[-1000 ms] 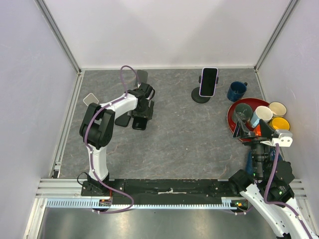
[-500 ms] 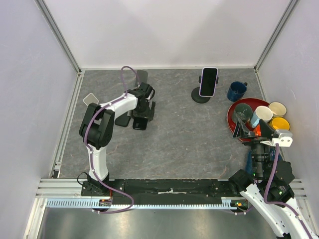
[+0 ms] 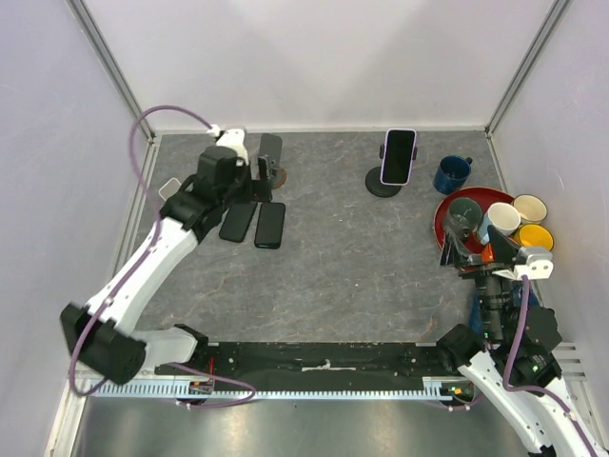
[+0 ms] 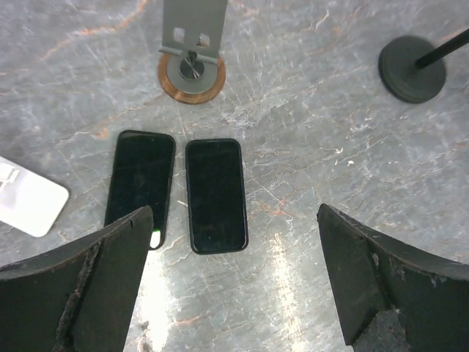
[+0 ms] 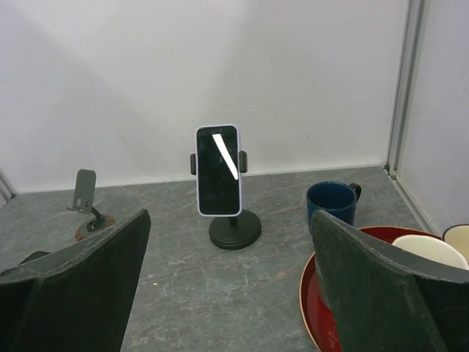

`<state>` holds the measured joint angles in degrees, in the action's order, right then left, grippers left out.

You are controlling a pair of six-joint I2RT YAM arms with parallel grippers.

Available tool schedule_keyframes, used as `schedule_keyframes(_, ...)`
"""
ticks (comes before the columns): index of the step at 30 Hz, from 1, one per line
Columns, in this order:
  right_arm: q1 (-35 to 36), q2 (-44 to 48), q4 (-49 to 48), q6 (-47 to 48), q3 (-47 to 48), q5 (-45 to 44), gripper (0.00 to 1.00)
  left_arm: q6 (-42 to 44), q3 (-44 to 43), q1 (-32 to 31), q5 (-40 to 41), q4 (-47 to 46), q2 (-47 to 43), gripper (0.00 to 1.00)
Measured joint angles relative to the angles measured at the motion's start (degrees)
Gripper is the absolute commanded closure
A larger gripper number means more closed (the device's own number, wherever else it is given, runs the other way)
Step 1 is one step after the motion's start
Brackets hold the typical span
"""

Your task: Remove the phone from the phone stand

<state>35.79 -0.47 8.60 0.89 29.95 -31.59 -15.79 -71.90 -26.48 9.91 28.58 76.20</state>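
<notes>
A phone [image 3: 399, 156] with a black screen and pale rim stands upright, clamped in a black stand [image 3: 383, 183] at the back of the table. It also shows in the right wrist view [image 5: 218, 170] on its round base [image 5: 234, 231]. My right gripper [image 3: 473, 249] is open and empty, near the front right, well short of the phone, which it faces [image 5: 231, 220]. My left gripper [image 3: 249, 183] is open and empty, raised above two flat black phones at the back left [image 4: 234, 218], far left of the stand.
Two black phones [image 4: 141, 183] [image 4: 215, 194] and a white phone [image 4: 29, 205] lie flat at the left. An empty grey stand [image 3: 271, 157] is behind them. A blue mug [image 3: 452, 174] and a red tray [image 3: 440, 221] with several cups sit right of the stand.
My left arm has lifted and swung up off the black phones, which now lie uncovered below it. The right arm has barely moved.
</notes>
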Motion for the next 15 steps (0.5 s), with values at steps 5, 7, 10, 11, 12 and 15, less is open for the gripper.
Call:
schedule_keyframes(5,0.0,-4.55,0.13,-0.22,1.55,3.8,0.02,0.07,9.09,0.0,2.62,-2.51,-15.19,0.0)
schedule_keyframes(7,-0.02,-9.09,0.28,-0.83,3.54,5.88,0.02,0.15,12.72,0.0,3.37,-2.4,-20.35,0.0)
schedule_keyframes(10,-0.02,-17.18,0.76,-2.08,7.23,9.92,0.02,0.83,18.12,0.0,3.91,-2.82,-28.24,0.0)
schedule_keyframes(11,0.0,-20.59,1.2,-2.4,8.85,11.72,0.02,1.03,19.76,0.0,4.22,-2.93,-30.69,0.0)
schedule_keyframes(12,0.0,-24.37,1.64,-2.69,10.73,13.6,0.02,1.31,21.16,0.0,4.63,-2.97,-33.07,0.0)
schedule_keyframes(15,0.0,-35.69,2.75,-3.54,16.17,18.71,0.02,2.29,25.22,0.0,5.7,-3.39,-38.93,0.0)
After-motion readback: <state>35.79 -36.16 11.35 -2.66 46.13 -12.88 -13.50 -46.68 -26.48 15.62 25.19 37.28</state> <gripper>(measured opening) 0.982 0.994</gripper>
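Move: The phone still in its stand is some 32 cm ahead of the right hand, about 7 cm to its left and 19 cm lower. The blue mug stands roughly 22 cm to the right of that phone, level with it in reach and 8 cm lower; the red tray's middle is about 17 cm ahead of the right hand, 19 cm to its right and 29 cm below. From the left hand the same phone lies some 16 cm ahead, 37 cm right and 10 cm lower. The open right hand sets off towards the phone in its stand, touching nothing: about 11 cm left and 6 cm forward, gathering speed at nearly constant height, while it swings some 20 degrees counter-clockwise and tips its fingers down. The left hand, empty and open, retreats from the two laid-down phones, about 10 cm back and 7 cm left, rising slightly early on, its fingers tilting up. ##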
